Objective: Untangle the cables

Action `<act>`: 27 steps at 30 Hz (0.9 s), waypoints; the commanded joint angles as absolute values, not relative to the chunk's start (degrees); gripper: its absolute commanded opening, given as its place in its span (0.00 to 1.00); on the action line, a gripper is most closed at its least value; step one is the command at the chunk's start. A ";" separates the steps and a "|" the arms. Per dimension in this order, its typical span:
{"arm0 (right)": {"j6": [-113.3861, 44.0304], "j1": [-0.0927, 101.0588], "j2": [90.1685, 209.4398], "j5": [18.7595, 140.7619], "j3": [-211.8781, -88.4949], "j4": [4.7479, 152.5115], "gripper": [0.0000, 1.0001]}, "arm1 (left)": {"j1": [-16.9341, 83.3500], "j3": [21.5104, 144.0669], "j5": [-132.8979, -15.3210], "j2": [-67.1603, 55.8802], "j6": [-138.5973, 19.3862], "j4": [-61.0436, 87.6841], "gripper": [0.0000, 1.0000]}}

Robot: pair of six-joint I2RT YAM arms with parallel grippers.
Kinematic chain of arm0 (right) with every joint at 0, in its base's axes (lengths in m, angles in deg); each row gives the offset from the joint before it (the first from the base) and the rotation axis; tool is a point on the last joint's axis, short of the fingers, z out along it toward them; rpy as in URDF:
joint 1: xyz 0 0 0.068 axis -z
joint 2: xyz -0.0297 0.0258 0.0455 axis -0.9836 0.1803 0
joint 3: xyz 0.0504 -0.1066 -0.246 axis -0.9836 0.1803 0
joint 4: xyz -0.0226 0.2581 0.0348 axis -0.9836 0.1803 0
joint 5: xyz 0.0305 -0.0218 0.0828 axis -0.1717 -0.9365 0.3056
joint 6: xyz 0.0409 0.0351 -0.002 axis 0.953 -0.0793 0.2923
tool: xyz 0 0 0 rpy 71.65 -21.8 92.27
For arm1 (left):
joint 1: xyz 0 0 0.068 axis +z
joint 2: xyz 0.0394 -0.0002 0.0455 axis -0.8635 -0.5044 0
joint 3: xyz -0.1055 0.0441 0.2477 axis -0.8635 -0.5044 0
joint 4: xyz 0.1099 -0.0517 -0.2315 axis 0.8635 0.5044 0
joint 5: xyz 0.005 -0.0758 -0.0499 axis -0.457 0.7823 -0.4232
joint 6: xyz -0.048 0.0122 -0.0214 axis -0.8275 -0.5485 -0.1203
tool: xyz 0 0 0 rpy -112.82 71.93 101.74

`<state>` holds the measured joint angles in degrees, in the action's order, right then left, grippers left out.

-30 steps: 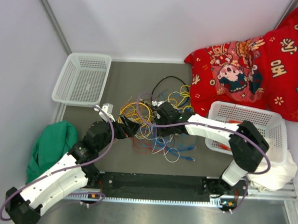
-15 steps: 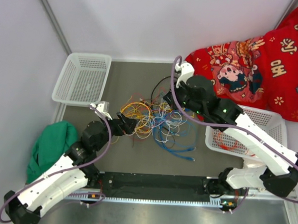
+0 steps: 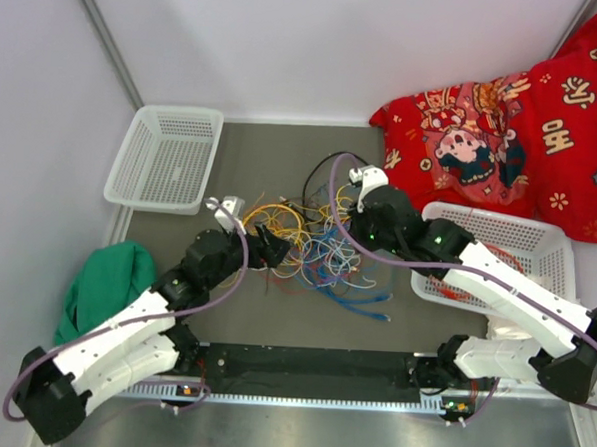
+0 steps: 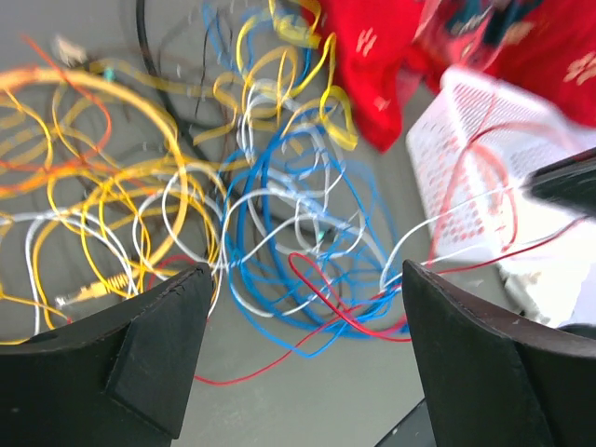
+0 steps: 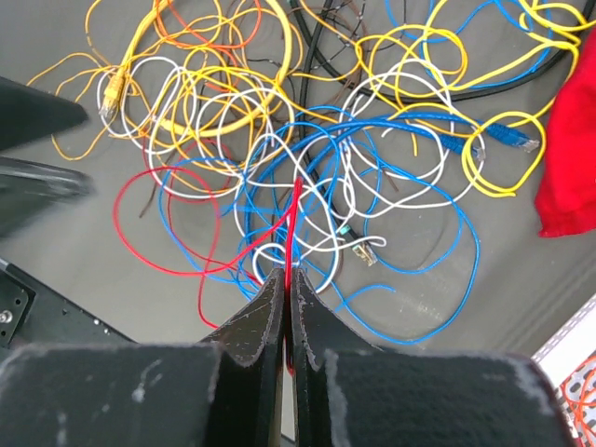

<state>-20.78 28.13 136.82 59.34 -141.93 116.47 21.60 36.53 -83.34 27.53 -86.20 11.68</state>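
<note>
The cables [image 3: 312, 249] lie in a loose tangle of yellow, orange, red, blue, white and black loops on the grey table. My right gripper [image 3: 346, 236] hangs over the pile's right side. In the right wrist view it [image 5: 287, 273] is shut on a thin red cable [image 5: 292, 214], which rises taut from the blue and white loops [image 5: 372, 186]. My left gripper [image 3: 267, 250] sits at the pile's left edge. In the left wrist view it [image 4: 307, 275] stands open, with blue cable loops [image 4: 279, 233] and a red strand [image 4: 326, 289] beyond its jaws and nothing between them.
A white basket [image 3: 167, 157] stands at the far left. Another white basket [image 3: 498, 239] at the right holds orange-red wire. A red printed cushion [image 3: 503, 134] lies at the back right, a green cloth [image 3: 105, 283] at the left and a white cloth [image 3: 552, 352] at the right front.
My right arm swung up and back from the pile with its jaws shut, and is now held higher over it. My left gripper moved right toward the tangle, its jaws narrowing slightly.
</note>
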 commanded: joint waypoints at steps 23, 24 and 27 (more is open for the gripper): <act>-17.32 28.02 127.70 58.15 -138.45 117.15 0.00 | 17.61 43.57 -62.77 -11.17 -89.16 -14.55 0.78; -17.41 28.11 127.78 58.15 -138.54 117.15 0.00 | 17.26 44.88 -62.34 -13.70 -89.07 -14.29 0.73; -17.67 28.02 127.44 58.06 -139.06 117.58 0.00 | 16.38 47.61 -60.23 -17.85 -88.37 -13.67 0.55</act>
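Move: Low to the left hand's right, the near red cable loop lies about 11 cm to the side, level in reach and some 12 cm below. The blue cables lie 10 cm right and 6 cm ahead, the orange-yellow coil 10 cm ahead and 3 cm left, both about 15 cm below. From the right hand, which already holds a red strand, the loop is some 5 cm left, 3 cm back and 14 cm down. Dropping steeply at first, then sweeping right, the left hand goes about 10 cm down and just over 10 cm right to the red loop, tipping some 15 degrees down and turning about 20 degrees clockwise, its wide fingers starting to close late on. The right hand keeps its shut grip on the red strand and eases about 3 cm right and back, rising slightly. ##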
